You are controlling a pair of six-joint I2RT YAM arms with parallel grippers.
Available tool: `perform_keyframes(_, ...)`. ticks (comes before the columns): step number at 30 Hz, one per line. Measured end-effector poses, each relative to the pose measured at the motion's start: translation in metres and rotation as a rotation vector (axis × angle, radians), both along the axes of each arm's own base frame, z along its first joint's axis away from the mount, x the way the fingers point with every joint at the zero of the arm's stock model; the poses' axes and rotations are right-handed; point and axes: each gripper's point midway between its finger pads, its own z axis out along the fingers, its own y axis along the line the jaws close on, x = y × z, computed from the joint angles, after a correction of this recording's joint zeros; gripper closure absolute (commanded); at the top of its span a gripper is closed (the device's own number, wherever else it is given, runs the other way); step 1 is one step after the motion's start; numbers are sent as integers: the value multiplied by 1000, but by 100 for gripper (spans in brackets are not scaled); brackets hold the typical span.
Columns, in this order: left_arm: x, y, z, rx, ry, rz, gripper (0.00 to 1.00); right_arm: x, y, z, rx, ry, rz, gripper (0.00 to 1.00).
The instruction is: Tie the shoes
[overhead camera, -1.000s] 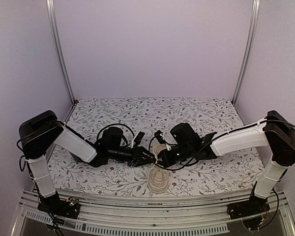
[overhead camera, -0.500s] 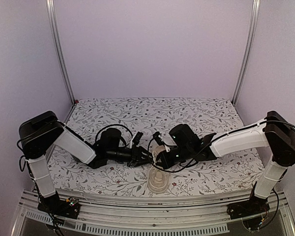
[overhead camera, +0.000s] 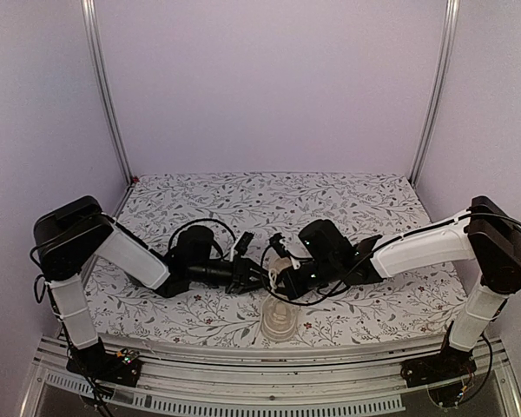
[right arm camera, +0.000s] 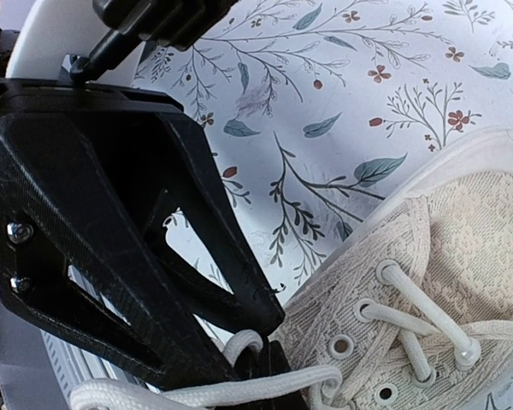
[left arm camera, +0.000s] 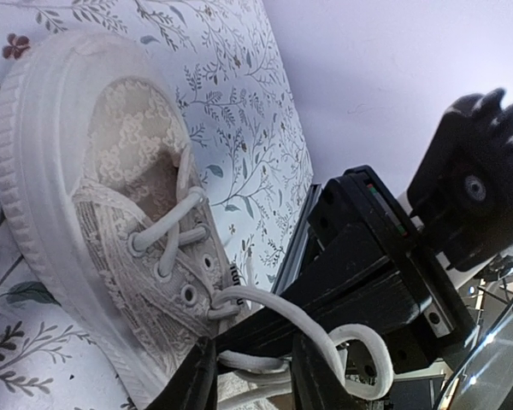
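The cream sneaker [overhead camera: 280, 320] lies at the table's near edge, toe toward the back. In the left wrist view the shoe [left arm camera: 111, 171] fills the left side, and a lace [left arm camera: 265, 299] runs from its top eyelets into a loop [left arm camera: 363, 359]. My left gripper [left arm camera: 252, 371] is open, its fingers [left arm camera: 192, 380] standing either side of a lace strand and the right gripper's black finger. My right gripper [right arm camera: 282, 380] is shut on a lace loop [right arm camera: 258, 335] beside the shoe [right arm camera: 462, 256]. From above, the left gripper [overhead camera: 260, 279] and right gripper [overhead camera: 280, 276] meet tip to tip over the shoe.
The floral tablecloth [overhead camera: 373, 200] covers the table. Metal frame posts [overhead camera: 106, 95] stand at the back corners and a rail [overhead camera: 243, 395] runs along the front. Black cables [overhead camera: 204, 228] loop above both wrists. The left gripper's black finger frame [right arm camera: 111, 213] crowds the right wrist view.
The right wrist has shifted slightly left toward the left gripper. The shoe has not moved.
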Motion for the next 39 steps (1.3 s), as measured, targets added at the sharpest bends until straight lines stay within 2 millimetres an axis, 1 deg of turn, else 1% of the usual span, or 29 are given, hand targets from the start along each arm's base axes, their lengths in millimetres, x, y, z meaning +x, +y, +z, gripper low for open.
perform_keyframes(17, -4, -4, -3, -29, 33, 5, 100, -4, -4, -6, -28, 15, 2, 98)
perform_keyframes(26, -3, -4, -4, -24, 30, 13, 100, -4, -4, -6, -32, 12, -4, 97)
perform_keyframes(30, -2, -2, -4, -1, 21, 26, 100, -1, -5, -5, -35, 2, -17, 91)
perform_keyframes(33, -2, 1, -6, 17, 21, 36, 100, 2, -7, 1, -32, -17, -35, 85)
perform_keyframes(35, -2, 2, -7, 27, 20, 39, 100, 4, -10, 6, -29, -33, -48, 75)
perform_keyframes(39, -3, 4, -14, 55, 34, 45, 100, 3, -17, 21, -8, -61, -61, 65)
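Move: The lace loop stands right at my left fingertips, between my parted fingers, no more than about 1 cm to the right of the hand point. My right fingertips, shut on the lace, are about 3 cm to the right of my left hand and 1 cm back. The shoe's middle is roughly 3 cm back, 4 cm right and 6 cm below my left hand. From my right hand, the lace loop lies about 2 cm left and 1 cm ahead, some 1 cm up. I shut my left fingers from about a third open until they pinch the lace loop, hardly shifting that hand, while my right hand keeps its grip on the lace. Only then do I open my right fingers to about a third, lift that hand about 2.5 cm and draw it 1.5 cm right, away from my left hand; my left sinks about 1 cm. ##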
